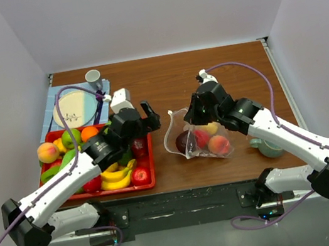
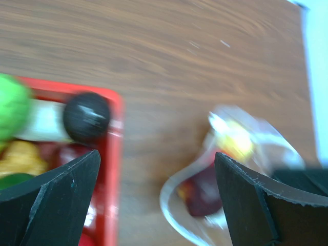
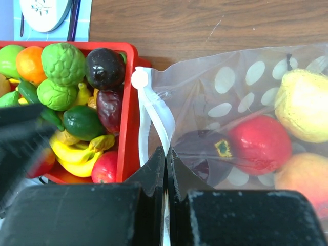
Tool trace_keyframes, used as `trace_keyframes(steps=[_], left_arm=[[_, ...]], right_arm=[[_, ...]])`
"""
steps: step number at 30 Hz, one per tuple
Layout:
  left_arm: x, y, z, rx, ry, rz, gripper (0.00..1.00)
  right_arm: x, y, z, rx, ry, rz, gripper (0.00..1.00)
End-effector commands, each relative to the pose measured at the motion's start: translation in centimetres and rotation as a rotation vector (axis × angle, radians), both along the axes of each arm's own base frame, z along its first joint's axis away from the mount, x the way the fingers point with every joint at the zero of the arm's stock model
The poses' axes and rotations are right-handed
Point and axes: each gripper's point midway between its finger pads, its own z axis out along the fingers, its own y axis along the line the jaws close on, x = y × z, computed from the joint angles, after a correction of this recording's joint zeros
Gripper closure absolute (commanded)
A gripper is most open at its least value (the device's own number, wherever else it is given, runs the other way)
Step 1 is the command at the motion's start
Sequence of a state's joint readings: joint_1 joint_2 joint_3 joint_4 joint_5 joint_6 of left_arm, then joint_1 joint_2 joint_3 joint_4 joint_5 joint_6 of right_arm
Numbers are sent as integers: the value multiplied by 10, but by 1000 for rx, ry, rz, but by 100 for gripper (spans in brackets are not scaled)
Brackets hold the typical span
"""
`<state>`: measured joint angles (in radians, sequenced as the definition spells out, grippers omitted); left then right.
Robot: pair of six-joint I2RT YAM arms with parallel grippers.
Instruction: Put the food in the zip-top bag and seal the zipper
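Note:
The clear polka-dot zip-top bag (image 1: 201, 142) lies on the table right of the red tray (image 1: 151, 160). It holds a dark plum (image 3: 202, 148), a red apple (image 3: 259, 143), a yellow fruit (image 3: 302, 105) and a peach (image 3: 300, 179). My right gripper (image 3: 165, 152) is shut on the white zipper (image 3: 154, 110) at the mouth's edge. My left gripper (image 1: 149, 118) hovers open and empty between tray and bag, its fingers (image 2: 56, 200) wide apart over the tray rim (image 2: 114, 154) and the blurred bag (image 2: 241, 154). More food (image 1: 69, 140) fills the tray.
A plate (image 1: 73, 108) on a blue mat and a grey cup (image 1: 93, 78) sit behind the tray at the back left. A teal cup (image 1: 269, 146) stands beside my right arm near the front right. The tray's fruit includes bananas (image 3: 77, 154) and a dark plum (image 2: 87, 117).

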<state>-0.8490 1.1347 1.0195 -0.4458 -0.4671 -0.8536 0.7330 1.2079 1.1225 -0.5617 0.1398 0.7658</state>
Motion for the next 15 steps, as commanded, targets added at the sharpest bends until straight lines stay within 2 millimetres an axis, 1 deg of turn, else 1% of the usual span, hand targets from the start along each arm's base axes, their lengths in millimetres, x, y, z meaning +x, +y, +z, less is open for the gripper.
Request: trace_keyframes(steps=[1, 4, 6, 7, 9, 10, 11, 15], left_arm=[[31, 59, -17, 115, 32, 212, 2], [43, 68, -31, 155, 52, 239, 2], [50, 71, -34, 177, 53, 256, 2], [53, 71, -41, 191, 67, 261, 2], [57, 70, -45, 199, 78, 262, 3], [60, 67, -51, 204, 85, 255, 3], [60, 64, -54, 200, 92, 245, 5], [63, 59, -69, 211, 117, 234, 7]], right_arm=[[3, 1, 25, 42, -64, -3, 100], [2, 0, 23, 41, -63, -1, 100], [1, -1, 24, 43, -65, -1, 100], [0, -1, 24, 42, -64, 1, 100], [-1, -2, 24, 42, -66, 2, 100], [-2, -2, 23, 39, -62, 2, 100], [-2, -4, 25, 41, -68, -2, 100], [-3, -6, 23, 38, -69, -5, 100]])
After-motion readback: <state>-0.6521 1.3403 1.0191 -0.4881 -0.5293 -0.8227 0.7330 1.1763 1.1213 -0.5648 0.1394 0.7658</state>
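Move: The open left hand is empty; the black fruit in the tray's far right corner lies about 8 cm ahead, 5 cm left and 15 cm below. The dark red fruit is some 6 cm nearer the base than it, the bumpy green fruit about 10 cm to its left. The bag mouth is roughly 7 cm right and 2 cm ahead of the left hand. From the right hand the black fruit is about 9 cm ahead and 20 cm left. The open left hand swings left-forward about 8 cm, then sinks some 7 cm towards the black fruit, fingers tipping down. ##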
